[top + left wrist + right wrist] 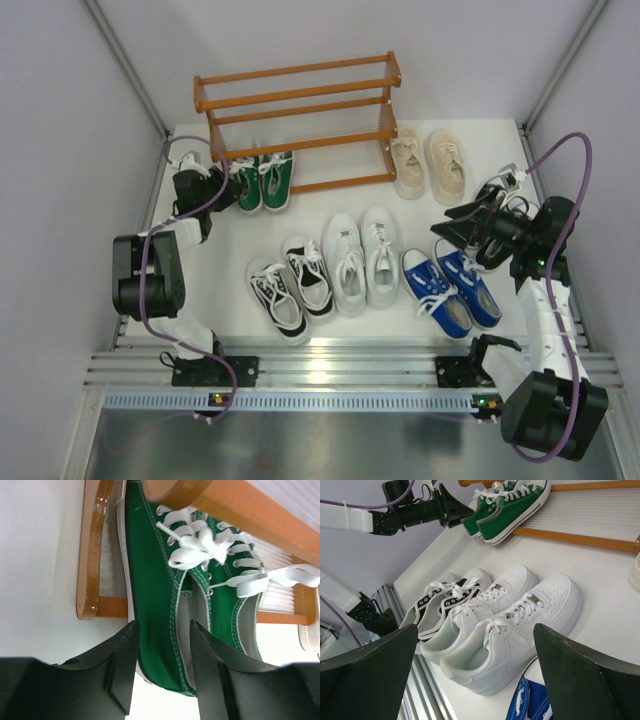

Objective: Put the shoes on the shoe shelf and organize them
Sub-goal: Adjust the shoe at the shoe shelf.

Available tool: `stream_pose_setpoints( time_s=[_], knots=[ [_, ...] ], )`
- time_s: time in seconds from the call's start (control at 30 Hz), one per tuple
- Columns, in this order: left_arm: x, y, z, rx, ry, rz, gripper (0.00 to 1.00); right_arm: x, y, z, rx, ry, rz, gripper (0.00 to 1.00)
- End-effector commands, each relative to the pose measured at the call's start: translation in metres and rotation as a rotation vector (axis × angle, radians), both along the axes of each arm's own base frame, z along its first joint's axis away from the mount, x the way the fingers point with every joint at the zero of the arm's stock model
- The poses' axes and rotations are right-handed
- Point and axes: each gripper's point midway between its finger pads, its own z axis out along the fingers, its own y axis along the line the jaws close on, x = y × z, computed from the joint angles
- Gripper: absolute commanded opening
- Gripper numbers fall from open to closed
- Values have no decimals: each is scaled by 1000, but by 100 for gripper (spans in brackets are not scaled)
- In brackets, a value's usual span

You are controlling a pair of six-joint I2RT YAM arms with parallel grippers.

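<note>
The shoe shelf (300, 95) stands at the back, its tiers bare except for the green pair (263, 180) at the lower left, toes pointing in and heels sticking out in front. My left gripper (228, 190) is closing on the left green shoe (160, 580) at its heel. One finger is outside the sole and the other inside the opening (162, 625). My right gripper (445, 225) hovers open above the blue pair (452, 290). In its own view the gap (475, 627) frames the white pair (510, 625).
The black-and-white pair (290, 285) and white pair (360, 260) lie mid-table. A beige pair (428, 162) sits right of the shelf. Metal rails (330, 365) run along the near edge and grey walls close both sides.
</note>
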Motion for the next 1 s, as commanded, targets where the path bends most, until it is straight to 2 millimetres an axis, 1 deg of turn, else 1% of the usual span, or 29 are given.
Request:
stream_pose_setpoints(
  time_s=[0.0,0.1,0.23,0.27,0.37,0.4,0.5,0.6,0.73,0.83,0.87,0.97],
  knots=[
    [10,-3,9,4,-58,-22,49,4,-4,23,-33,-101,-2,99],
    [11,-6,4,6,-48,-29,46,4,-5,22,-33,-100,-2,100],
    [11,-9,-3,2,-33,-38,37,4,-5,21,-33,-98,-2,99],
    [12,-9,-3,1,-36,-41,30,5,-5,22,-33,-100,-2,99],
    [14,-11,1,-4,-53,-53,20,4,-5,21,-33,-98,-2,99],
    [14,-12,4,-4,-60,-54,11,4,-5,22,-33,-100,-2,99],
    [16,-10,14,2,-89,-45,0,4,-5,22,-33,-101,-2,99],
    [18,-9,33,19,-147,-49,0,4,-5,22,-33,-100,-2,100],
    [15,-6,58,42,-230,-32,0,4,-5,23,-34,-103,-2,99],
    [14,-5,72,45,-283,-26,0,4,-4,22,-33,-100,-1,99],
    [13,-6,72,45,-287,-29,0,4,-5,22,-33,-100,-2,99],
    [12,-5,83,50,-334,-23,0,4,-4,22,-33,-100,-1,100]
  ],
)
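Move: The left hand's half-open fingers already straddle the left collar wall of the left green shoe, whose middle lies about 6 cm ahead, 3 cm to the right and 3 cm lower. The right green shoe is beside it, level with it and about 7 cm farther right. The upper front rail's left end is roughly 7 cm ahead of this hand, 1 cm left and 7 cm above. From the right hand, the left green shoe lies some 47 cm left, 14 cm ahead and 18 cm below. The left fingers pinch the left side of the left green shoe's collar near the heel: the hand dips about 1.5 cm and edges slightly right while closing from half open to shut. Keeping that pinch, it then rises nearly 3 cm from its low point, the fingertips tilting up about 5 degrees. ##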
